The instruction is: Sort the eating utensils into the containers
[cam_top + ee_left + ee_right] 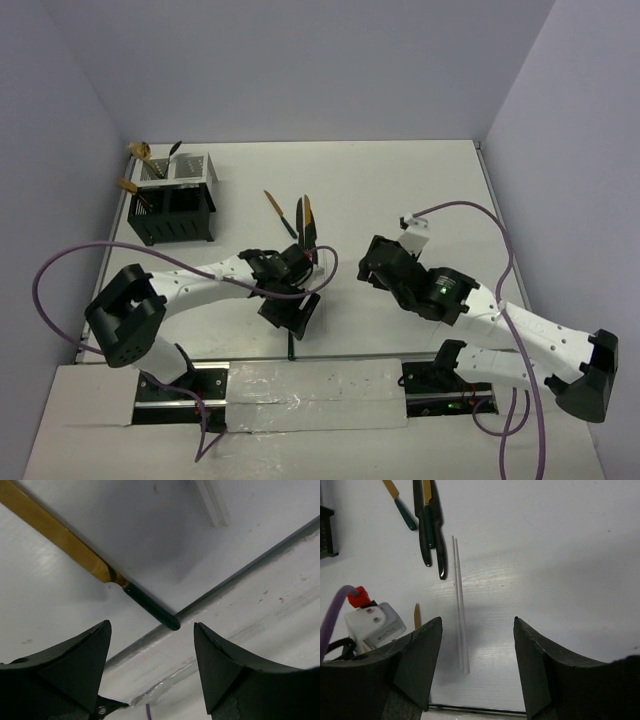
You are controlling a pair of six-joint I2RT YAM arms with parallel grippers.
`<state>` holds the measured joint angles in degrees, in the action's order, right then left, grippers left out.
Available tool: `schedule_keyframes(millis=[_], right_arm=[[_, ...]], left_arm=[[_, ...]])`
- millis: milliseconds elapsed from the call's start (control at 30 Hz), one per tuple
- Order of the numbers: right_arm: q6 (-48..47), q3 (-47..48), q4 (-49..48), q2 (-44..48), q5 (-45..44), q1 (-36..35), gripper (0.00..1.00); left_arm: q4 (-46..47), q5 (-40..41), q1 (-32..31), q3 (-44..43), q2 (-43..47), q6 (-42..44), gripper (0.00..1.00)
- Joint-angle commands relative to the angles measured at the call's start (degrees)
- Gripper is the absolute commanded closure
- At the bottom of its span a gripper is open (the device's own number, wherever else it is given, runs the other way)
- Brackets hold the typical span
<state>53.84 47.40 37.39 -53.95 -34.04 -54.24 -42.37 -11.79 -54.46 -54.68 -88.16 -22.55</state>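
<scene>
The black caddy (172,205) with perforated silver panels stands at the far left, and a few utensils (140,152) stick up out of it. On the table's middle lie a gold-bladed knife (272,205) and three more utensils (304,218) side by side; the right wrist view shows them too, as the knife (400,505) and the group of three. Another knife (75,550) with a gold blade and dark green handle lies near the front edge, its handle end just beyond my left gripper (152,630). That gripper is open and grips nothing. My right gripper (477,622) hangs open over bare table.
A thin white stick (460,605) lies ahead of the right gripper's left finger. The table's near edge (240,575) runs just past the knife handle. A foil-taped board (310,385) sits between the arm bases. Purple cables (470,210) loop over both arms.
</scene>
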Motion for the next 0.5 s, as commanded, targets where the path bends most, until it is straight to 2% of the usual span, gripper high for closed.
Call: schedule_keyframes(millis=[0, 67, 167, 467], right_arm=[[7.1, -1.2, 6.4, 3.9, -5.1, -2.1, 0.34], [10.2, -1.5, 9.4, 5.3, -6.6, -3.4, 0.35], [14.7, -1.7, 14.1, 8.3, -8.7, -5.9, 0.35], [17.7, 0.3, 18.6, 9.1, -11.4, -8.6, 0.36]], left_arm=[[2.8, 1.0, -2.2, 0.8, -1.1, -9.3, 0.25], [2.6, 6.1, -2.1, 0.9, -2.5, -10.4, 0.28], [2.7, 9.6, -2.1, 1.4, -4.1, -12.6, 0.35], [5.2, 14.0, -3.5, 1.9, -7.2, -15.8, 0.44]])
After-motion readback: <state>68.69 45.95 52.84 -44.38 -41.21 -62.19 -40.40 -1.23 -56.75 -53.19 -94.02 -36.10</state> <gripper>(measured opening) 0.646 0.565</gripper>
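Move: The knife with the dark green handle lies lengthwise under the left hand. Its middle is about 3 cm ahead, level sideways and 4 cm below, with the handle running back to the table edge. The chopsticks lie some 11 cm ahead and 9 cm right of the hand, and the black-handled knives about 25 cm ahead and 4 cm right. From the right hand the green-handled knife is roughly 23 cm left, 8 cm back and 17 cm below. Down about 4 cm goes the left hand onto the front of the green handle, first easing back a centimetre, then forward and slightly left again. The wrist turns some 15 degrees counter-clockwise as the fingers partly close around the handle, the right-hand finger coming up against it. The right hand, empty and open, draws back 4 cm and right about 3, away from the knives. ##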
